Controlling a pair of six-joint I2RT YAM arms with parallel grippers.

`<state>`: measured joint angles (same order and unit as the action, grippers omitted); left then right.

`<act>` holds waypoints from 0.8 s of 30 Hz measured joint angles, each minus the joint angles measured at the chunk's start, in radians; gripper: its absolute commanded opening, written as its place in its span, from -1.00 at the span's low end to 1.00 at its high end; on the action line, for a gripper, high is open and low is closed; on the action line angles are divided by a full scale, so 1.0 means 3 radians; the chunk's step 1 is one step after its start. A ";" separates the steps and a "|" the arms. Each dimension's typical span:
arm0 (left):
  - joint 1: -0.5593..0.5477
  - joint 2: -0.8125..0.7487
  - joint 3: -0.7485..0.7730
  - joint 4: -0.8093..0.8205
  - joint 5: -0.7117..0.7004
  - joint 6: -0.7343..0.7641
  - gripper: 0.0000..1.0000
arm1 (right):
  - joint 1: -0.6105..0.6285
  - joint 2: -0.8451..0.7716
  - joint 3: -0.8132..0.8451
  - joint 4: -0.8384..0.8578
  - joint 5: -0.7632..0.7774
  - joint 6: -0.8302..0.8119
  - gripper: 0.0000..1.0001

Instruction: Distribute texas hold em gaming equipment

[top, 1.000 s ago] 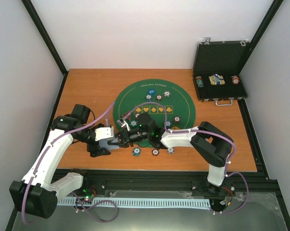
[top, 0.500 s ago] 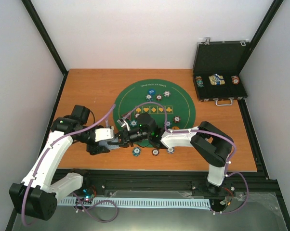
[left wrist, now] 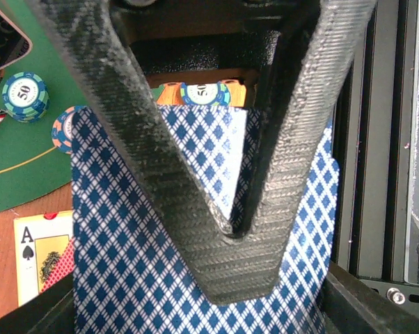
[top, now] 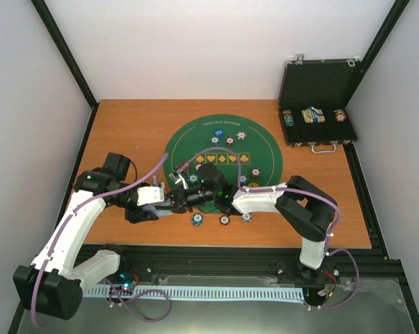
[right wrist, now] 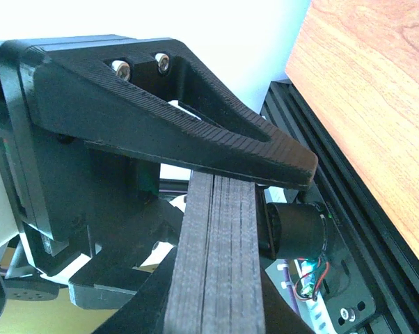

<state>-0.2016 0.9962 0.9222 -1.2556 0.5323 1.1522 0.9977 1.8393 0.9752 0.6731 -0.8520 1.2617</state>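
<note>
Between the two arms, at the near-left rim of the green poker mat [top: 262,139], my right gripper [top: 179,198] is shut on a deck of playing cards [right wrist: 220,257], seen edge-on between its jaws [right wrist: 223,229]. In the left wrist view the deck's blue diamond back [left wrist: 126,264] fills the middle of the frame. My left gripper [left wrist: 241,233] has its jaws partly closed on the deck, whose back shows paler in the gap. Its place in the top view is [top: 165,206]. Striped poker chips [top: 196,220] [top: 225,220] [top: 246,217] lie along the mat's near rim. An ace of spades [left wrist: 39,254] lies face up under the deck.
More chips [top: 230,140] sit near the mat's far side. An open black case [top: 317,83] with chips and cards stands at the back right. A "50" chip [left wrist: 25,96] and an orange-blue chip [left wrist: 62,129] lie by the deck. Black rails [top: 216,257] run along the near edge.
My left gripper's jaws have closed partway on the deck and it has edged closer to the right gripper. The right arm holds still.
</note>
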 measured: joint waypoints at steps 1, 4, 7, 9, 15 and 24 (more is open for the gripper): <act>0.0000 0.0001 0.0000 0.0000 -0.0003 0.0001 -0.21 | 0.0000 0.0000 0.0001 -0.0009 0.0001 -0.0008 -0.58; -0.0001 0.0001 -0.0010 -0.0004 -0.0034 0.0029 -0.25 | 0.0000 0.0001 0.0033 -0.0078 -0.0003 -0.0045 -0.41; -0.0001 0.0004 -0.0024 -0.0034 -0.0113 0.0062 -0.28 | -0.0009 0.0003 0.0061 -0.0167 0.0009 -0.0066 -0.12; -0.0001 0.0008 -0.0028 -0.0057 -0.0146 0.0078 -0.29 | -0.0011 0.0009 0.0080 -0.0201 0.0010 -0.0079 0.09; -0.0001 0.0045 -0.0029 -0.0080 -0.0192 0.0081 -0.35 | -0.0001 0.0064 0.0142 -0.0240 0.0006 -0.0065 0.15; -0.0001 0.0076 -0.0029 -0.0080 -0.0191 0.0080 -0.37 | 0.0065 0.0263 0.0262 -0.0264 -0.0001 -0.0046 0.08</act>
<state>-0.2020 1.0191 0.9134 -1.2797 0.4751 1.1763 1.0172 1.9182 1.0538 0.5938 -0.8524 1.2480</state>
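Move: The card deck is already between my two hands: my left fingers hold it across its width, its middle about 2 cm to the right and 1 cm below. My right fingers pinch it through its thickness, its middle some 1 cm farther left. From my left hand, roughly 15 cm below, the ace card lies about 10 cm ahead and 4 cm left, the nearest mat chip 10 cm ahead and 7 cm right, and the teal chips 10 cm right, level with me. I spread my right fingers from their pinch on the deck to a bit over half open, then slide the open jaws about 2 cm left and 2 cm down, farther around the deck towards my left hand. My left hand keeps its grip on the deck's edges and eases about 1 cm down and 1 cm left, barely tilting. ##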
